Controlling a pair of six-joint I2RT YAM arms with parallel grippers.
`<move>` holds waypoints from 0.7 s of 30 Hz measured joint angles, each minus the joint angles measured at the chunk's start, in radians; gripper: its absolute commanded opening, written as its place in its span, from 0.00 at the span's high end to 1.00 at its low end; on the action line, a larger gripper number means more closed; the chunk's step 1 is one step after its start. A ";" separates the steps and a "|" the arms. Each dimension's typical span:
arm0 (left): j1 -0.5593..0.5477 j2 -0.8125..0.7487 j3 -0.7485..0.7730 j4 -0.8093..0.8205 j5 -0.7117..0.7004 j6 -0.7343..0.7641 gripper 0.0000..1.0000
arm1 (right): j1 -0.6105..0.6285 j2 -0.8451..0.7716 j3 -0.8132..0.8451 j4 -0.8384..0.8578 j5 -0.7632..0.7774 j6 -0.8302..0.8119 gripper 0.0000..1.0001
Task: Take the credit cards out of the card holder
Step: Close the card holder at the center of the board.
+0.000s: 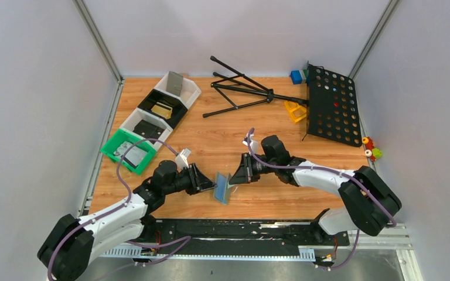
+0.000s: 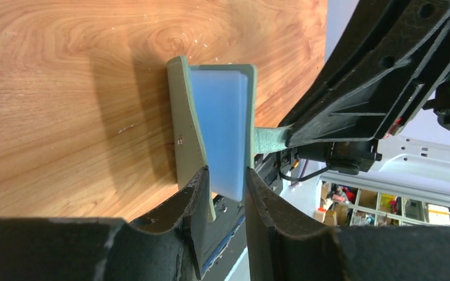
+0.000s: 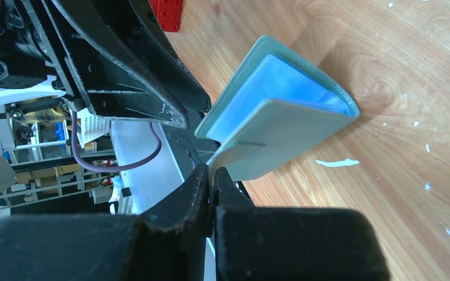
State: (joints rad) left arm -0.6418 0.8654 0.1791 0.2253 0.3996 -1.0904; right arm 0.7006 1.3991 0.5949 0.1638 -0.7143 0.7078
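The grey-blue card holder [image 1: 222, 187] stands on edge on the wood, half open, between my two grippers. My right gripper [image 1: 233, 180] [image 3: 212, 171] is shut on its small side flap [image 2: 268, 140]. My left gripper [image 1: 211, 186] [image 2: 227, 172] has its fingers on both sides of the pale blue sleeve pack [image 2: 222, 123] [image 3: 269, 88] inside the holder. Both fingers sit outside the covers. No credit cards show; whether any lie inside the sleeves cannot be told.
A green tray [image 1: 111, 144] and a row of white and black bins [image 1: 192, 86] stand at the left. A black folded tripod [image 1: 240, 93] and a black perforated board [image 1: 333, 105] lie at the back right. A red block [image 3: 167, 12] lies near the holder.
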 measured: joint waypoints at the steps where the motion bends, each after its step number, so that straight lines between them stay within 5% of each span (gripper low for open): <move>1: 0.000 0.003 -0.004 0.018 0.002 -0.006 0.66 | 0.002 0.009 0.000 0.008 0.000 0.002 1.00; 6: 0.000 0.056 -0.020 0.075 0.021 -0.027 0.66 | 0.004 0.042 -0.009 0.035 0.002 0.006 0.96; 15: 0.000 0.136 -0.020 0.103 0.044 -0.021 0.66 | 0.005 0.089 -0.013 0.040 0.010 0.005 0.41; 21: 0.000 0.099 0.019 -0.050 -0.001 0.037 0.66 | 0.008 0.088 -0.015 0.031 0.012 -0.003 0.24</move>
State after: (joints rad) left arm -0.6418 0.9642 0.1986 0.1757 0.3985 -1.0534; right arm 0.7086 1.4868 0.5800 0.1944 -0.7021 0.7044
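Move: The card holder stands half folded, like a V, between my hands. Its middle is about 3 cm right of my left hand, 1 cm back and 5 cm lower. The green bin lies some 11 cm ahead and 29 cm left of that hand. From my right hand, still pinching the strap, the holder's middle is about 3 cm left, 2 cm back and 5 cm down; the white scrap lies 2 cm right, 3 cm back and 9 cm down. I lower my right hand nearly straight down by about 3 cm with the strap pinched, and partway down I spread its fingers wide to let the strap go. My left hand sinks nearly as far beside the left cover, its fingers staying about a third open. ##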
